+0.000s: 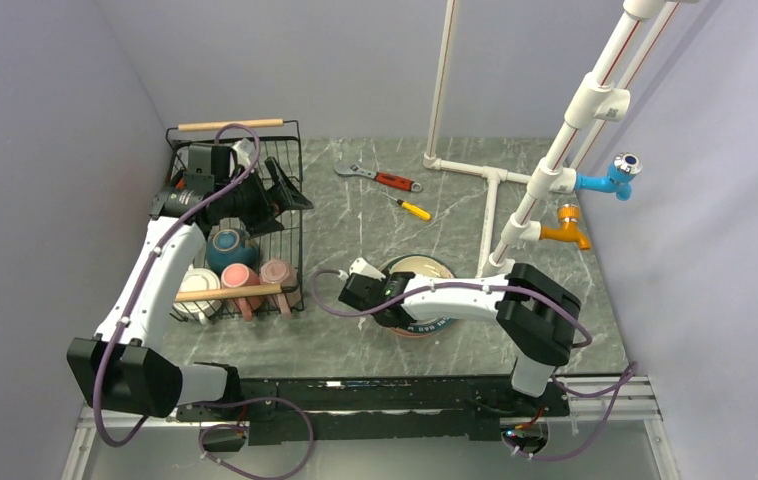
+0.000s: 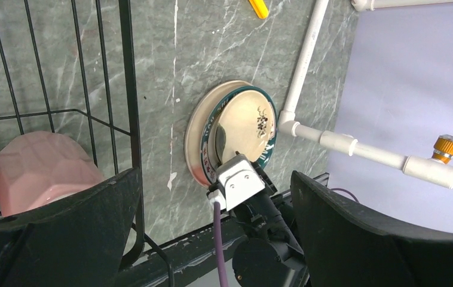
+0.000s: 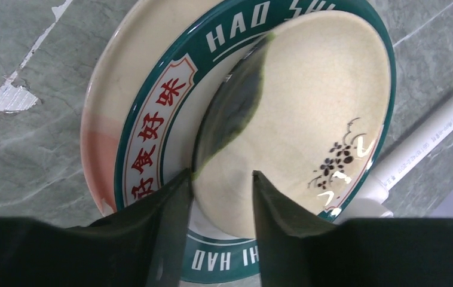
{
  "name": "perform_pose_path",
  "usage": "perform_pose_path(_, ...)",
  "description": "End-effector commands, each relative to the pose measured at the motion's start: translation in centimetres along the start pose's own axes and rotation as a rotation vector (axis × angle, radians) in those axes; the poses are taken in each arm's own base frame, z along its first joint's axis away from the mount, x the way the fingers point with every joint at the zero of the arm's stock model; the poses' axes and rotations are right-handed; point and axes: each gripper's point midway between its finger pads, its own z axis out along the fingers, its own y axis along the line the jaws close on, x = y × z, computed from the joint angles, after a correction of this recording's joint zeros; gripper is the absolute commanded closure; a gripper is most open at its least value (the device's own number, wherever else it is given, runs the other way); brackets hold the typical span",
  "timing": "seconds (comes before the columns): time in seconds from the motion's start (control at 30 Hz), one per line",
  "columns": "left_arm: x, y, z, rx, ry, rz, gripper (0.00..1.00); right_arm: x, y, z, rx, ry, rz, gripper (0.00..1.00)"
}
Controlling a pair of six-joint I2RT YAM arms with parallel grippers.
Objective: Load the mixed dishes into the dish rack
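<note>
The lettered-rim plate (image 3: 152,128) lies on the orange-red plate (image 3: 95,140) on the table, right of the dish rack (image 1: 301,240). My right gripper (image 3: 221,174) is partly open and closing, fingertips down over the plate's cream middle just inside its near rim, with bare plate showing between them. In the top view it (image 1: 402,303) covers the plates' (image 1: 425,268) left edge. The rack holds two pink mugs (image 1: 240,280) (image 1: 277,272), a white mug (image 1: 198,285) and the dark teal bowl (image 1: 230,247). My left gripper (image 1: 280,200) hangs wide open and empty above the rack's right side.
A red-handled wrench (image 1: 385,180) and a yellow-handled screwdriver (image 1: 413,209) lie behind the plates. A white pipe frame (image 1: 490,190) with a blue tap (image 1: 610,180) and an orange tap (image 1: 567,232) stands at the back right. Walls close in the left, back and right.
</note>
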Motion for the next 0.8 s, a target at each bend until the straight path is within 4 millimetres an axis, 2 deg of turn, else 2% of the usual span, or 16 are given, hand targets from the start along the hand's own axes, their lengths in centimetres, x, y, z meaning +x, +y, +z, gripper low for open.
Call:
perform_pose_path(0.0,-0.9,-1.5,-0.3,0.041,-0.012,0.026,0.01,-0.2,0.1,0.2,0.014,-0.017,0.015,0.64)
perform_pose_path(0.17,-1.0,-1.6,-0.1,0.045,-0.009,0.029,0.01,-0.4,0.5,0.3,-0.007,-0.023,0.01,0.89)
perform_pose_path(0.27,-0.9,-1.6,0.1,0.048,0.0,0.027,0.01,-0.7,0.4,0.3,-0.012,-0.024,0.018,1.0)
perform_pose_path(0.37,-0.7,-1.6,0.4,0.06,0.014,0.021,0.01,-1.4,0.2,0.0,-0.021,-0.041,0.036,1.0)
perform_pose_path(0.47,-0.3,-1.9,0.8,0.092,0.037,0.002,0.01,-2.9,0.5,-1.2,-0.081,-0.101,0.059,1.0)
perform_pose_path(0.77,1.4,-2.5,2.6,0.178,0.138,-0.068,0.01,-6.4,-0.4,-6.4,-0.222,-0.287,0.108,1.0)
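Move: The cream plate's middle lies about 5 cm ahead of the right hand, 2 cm right and 1 cm below. The green-rimmed plate under it centres some 4 cm ahead, 3 cm right and 3 cm down; the upturned pink mug at the rack's right side stands roughly 6 cm ahead and 21 cm left, level in height. From the left hand, the cream plate is about 7 cm back, 20 cm right and 23 cm below. Right fingers pinch the cream plate's near-left rim, then lift about 3 cm, leftward too; left hand edges rightward. ##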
